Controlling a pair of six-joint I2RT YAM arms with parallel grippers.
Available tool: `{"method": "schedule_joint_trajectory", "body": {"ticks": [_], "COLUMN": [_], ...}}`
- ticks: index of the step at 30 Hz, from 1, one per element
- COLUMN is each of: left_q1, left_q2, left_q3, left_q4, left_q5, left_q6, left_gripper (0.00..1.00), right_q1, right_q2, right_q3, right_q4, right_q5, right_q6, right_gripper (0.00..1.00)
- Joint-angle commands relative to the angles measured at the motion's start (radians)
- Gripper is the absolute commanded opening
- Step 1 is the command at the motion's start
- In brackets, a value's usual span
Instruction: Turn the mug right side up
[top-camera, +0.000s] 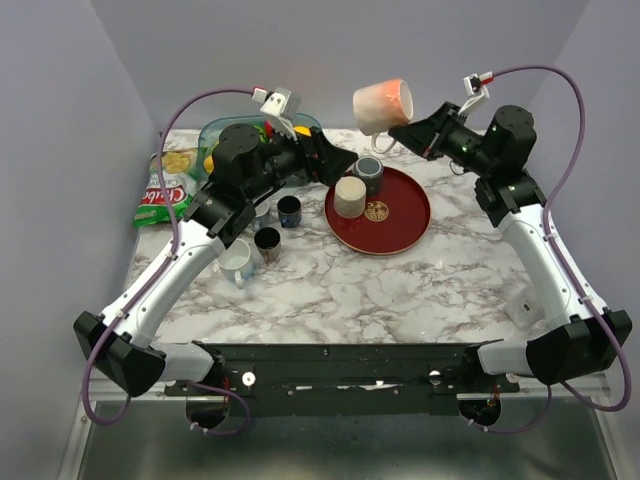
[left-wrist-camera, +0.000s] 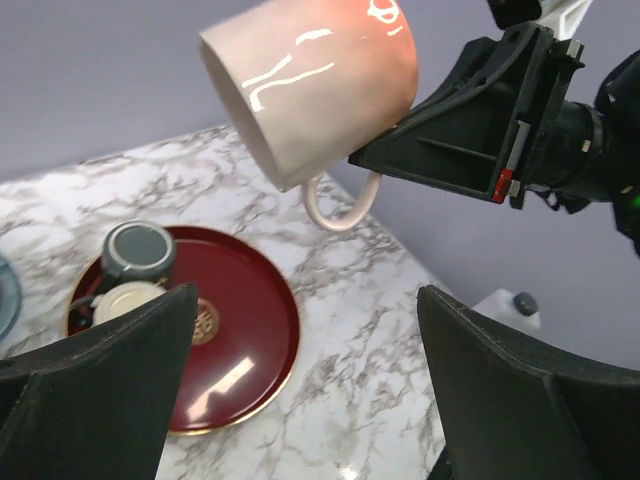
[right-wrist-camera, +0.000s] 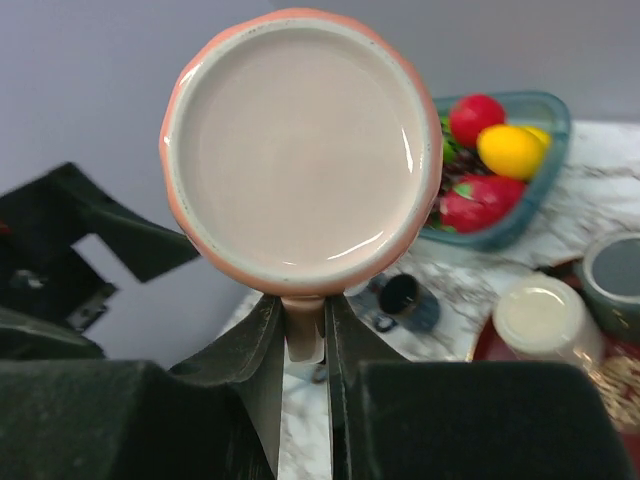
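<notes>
A peach-and-cream mug (top-camera: 382, 103) hangs in the air above the back of the table, tipped onto its side with its handle pointing down. My right gripper (top-camera: 397, 134) is shut on that handle; in the right wrist view the fingers (right-wrist-camera: 262, 350) pinch the handle under the mug (right-wrist-camera: 300, 150), whose round end faces the camera. My left gripper (top-camera: 335, 160) stands wide open to the left of and below the mug, holding nothing. In the left wrist view the mug (left-wrist-camera: 310, 90) floats above the open left gripper (left-wrist-camera: 307, 295).
A red round tray (top-camera: 400, 225) carries a grey cup (top-camera: 368, 172) and a cream cup (top-camera: 350, 195). Two small dark cups (top-camera: 290, 211) and a white mug (top-camera: 238, 262) stand left of it. A fruit bowl (top-camera: 215, 135) and a chips bag (top-camera: 165, 185) are at back left.
</notes>
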Motion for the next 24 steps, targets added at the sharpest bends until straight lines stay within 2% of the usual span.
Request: {"method": "schedule_joint_trajectory", "body": {"ticks": [1,7,11,15,16,17,19,20,24], "left_q1": [0.004,0.004,0.005,0.005,0.004,0.004,0.005,0.004,0.005], "left_q2": [0.059,0.103,0.125,0.145,0.148,0.152,0.162,0.162,0.16], "left_q3": [0.024,0.025,0.054,0.088,0.094,0.1,0.104,0.102,0.085], "left_q4": [0.211,0.437,0.491,0.508,0.518,0.529,0.541,0.551,0.569], "left_q5": [0.186,0.273,0.244,0.215,0.211,0.214,0.217,0.22,0.221], "left_q6": [-0.135,-0.307,-0.446,-0.497,-0.51,-0.519,-0.545,-0.549,-0.574], "left_gripper": [0.99,0.99,0.99,0.96,0.93,0.85,0.76,0.67,0.53], "right_q1": [0.008,0.021,0.037,0.05,0.051,0.053,0.054,0.054,0.054], "right_q2": [-0.022,-0.014,-0.004,0.0,0.0,-0.002,-0.005,-0.005,-0.013], "right_q3": [0.004,-0.013,-0.017,-0.03,-0.031,-0.034,-0.042,-0.045,-0.051], "right_q4": [0.388,0.613,0.663,0.711,0.715,0.717,0.734,0.735,0.737], "right_q5": [-0.15,-0.191,-0.207,-0.219,-0.222,-0.221,-0.225,-0.225,-0.227], "right_q6": [0.254,0.442,0.503,0.537,0.54,0.546,0.551,0.552,0.554], "right_gripper": [0.01,0.01,0.01,0.01,0.01,0.01,0.01,0.01,0.01]}}
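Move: The pink mug is already in the air, its handle pinched by the right fingers; its body sits about 5 cm above that hand, 2 cm ahead and 3 cm left. From the open left hand, it is roughly 7 cm ahead, 5 cm right and 3 cm up. The left gripper lies about 5 cm back, 8 cm left and 2 cm above the right hand. From the left hand, the cream mug is 15 cm ahead, 2 cm right, the grey mug 20 cm ahead, 6 cm right, both some 36 cm below. Rightward first, then mainly up, the left hand goes to meet the mug, climbing about 9 cm, rolling left side down some 25 degrees and turning clockwise; near the end its fingers start closing either side of the handle. The right hand keeps its pinch on the handle, carrying the mug up about 10 cm, back and somewhat left towards the left gripper, rolling left side up and turning counter-clockwise. ##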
